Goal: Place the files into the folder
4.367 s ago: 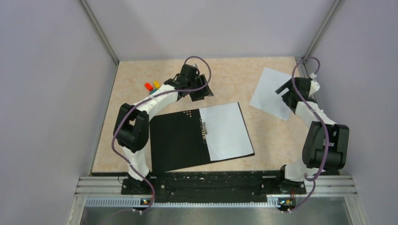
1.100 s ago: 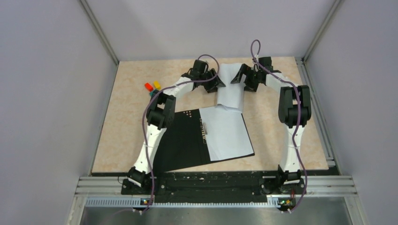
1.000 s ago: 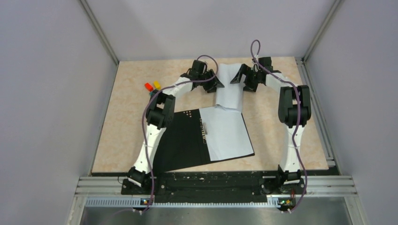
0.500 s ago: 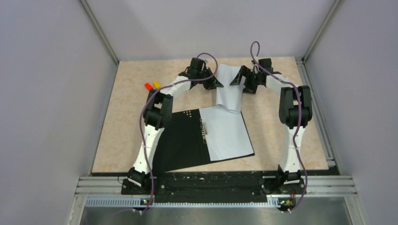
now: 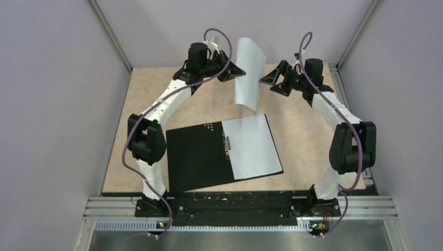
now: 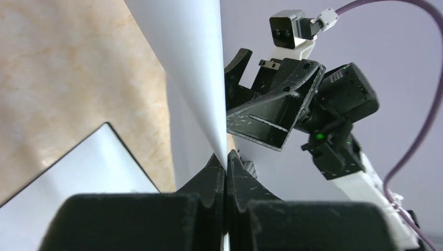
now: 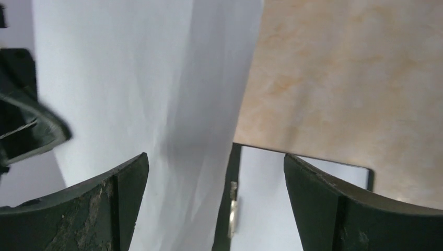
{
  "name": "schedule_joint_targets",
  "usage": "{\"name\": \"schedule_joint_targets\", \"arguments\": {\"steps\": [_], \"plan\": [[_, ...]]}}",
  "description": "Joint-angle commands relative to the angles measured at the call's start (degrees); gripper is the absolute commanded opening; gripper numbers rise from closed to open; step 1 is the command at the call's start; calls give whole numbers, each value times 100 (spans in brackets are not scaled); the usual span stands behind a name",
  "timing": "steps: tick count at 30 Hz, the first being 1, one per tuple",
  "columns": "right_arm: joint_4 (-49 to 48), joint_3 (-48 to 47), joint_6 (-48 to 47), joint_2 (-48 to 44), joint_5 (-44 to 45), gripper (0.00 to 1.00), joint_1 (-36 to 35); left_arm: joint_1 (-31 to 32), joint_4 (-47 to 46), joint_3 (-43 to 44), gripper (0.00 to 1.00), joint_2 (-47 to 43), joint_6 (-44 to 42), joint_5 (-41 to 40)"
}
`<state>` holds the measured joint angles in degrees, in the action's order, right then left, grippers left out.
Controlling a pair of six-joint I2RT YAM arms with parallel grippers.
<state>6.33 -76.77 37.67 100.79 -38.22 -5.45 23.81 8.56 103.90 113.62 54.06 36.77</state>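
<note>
The folder (image 5: 196,157) lies open near the table's middle, black inside, with a metal clip (image 5: 226,144) at its spine. One white sheet (image 5: 253,146) rests flat on its right half. A second white sheet (image 5: 248,73) hangs curled in the air above the table's far side. My left gripper (image 5: 236,70) is shut on its upper left edge; in the left wrist view the jaws (image 6: 225,163) pinch the sheet (image 6: 193,63). My right gripper (image 5: 271,81) stands open just right of the sheet, not touching it. Between its fingers (image 7: 215,157) I see the hanging sheet (image 7: 146,78) and the folder's clip (image 7: 233,209) below.
Grey walls close in the beige table (image 5: 308,130) on the left, back and right. A black rail (image 5: 230,201) with both arm bases runs along the near edge. The two arms arch high over the table's far half.
My left gripper has shut on the sheet's edge and lifted it off the table, so it now hangs upright. Both arms rose; the right gripper stayed open and moved left toward the middle.
</note>
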Motion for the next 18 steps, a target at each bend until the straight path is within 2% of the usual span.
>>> {"name": "schedule_joint_targets", "arguments": {"steps": [1, 4, 9, 12, 15, 18], "plan": [[-1860, 729, 1092, -1070, -757, 99, 24, -17, -535, -448, 0, -1040, 10, 237], [-3215, 1350, 2063, -1646, -991, 99, 24, -17, -787, -713, 0, -1542, 225, 294], [-4727, 1843, 3175, -2221, -1053, 99, -55, -17, -1282, -983, 0, -2214, 641, 455], [-5074, 1843, 3369, -2351, -1042, 99, -129, -17, -1603, -1180, 0, -2496, 918, 531], [-4970, 1751, 3277, -2386, -1017, 99, -154, -8, -1833, -1311, 0, -2708, 1158, 651], [-5425, 1729, 3544, -2341, -1045, 99, -206, -10, -1877, -1405, 0, -2922, 1204, 681]]}}
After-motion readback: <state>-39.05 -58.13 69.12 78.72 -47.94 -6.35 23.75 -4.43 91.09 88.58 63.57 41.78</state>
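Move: The left hand already pinches the second sheet by its left edge; the folder's right half, where the first sheet lies, has its middle some 17 cm back from this hand, 5 cm to its right and 25 cm below. The folder's metal clip is level with that middle, about 12 cm left of it. From the open right hand, the lifted sheet's middle is roughly 9 cm to the left, 2 cm ahead and 6 cm above. The left arm keeps its pinch on the sheet's left edge and carries it quickly up some 16 cm and back about 11 cm, drifting slightly left, its fingers tipping up about 20 degrees, so that the hand comes high over the far part of the folder. The right hand, still wide open beside the sheet's free right edge, goes along up and back almost as far with a small drift left, its fingers swinging from pointing down to slightly above level; it doesn't close, and whether it touches the sheet can't be seen. ##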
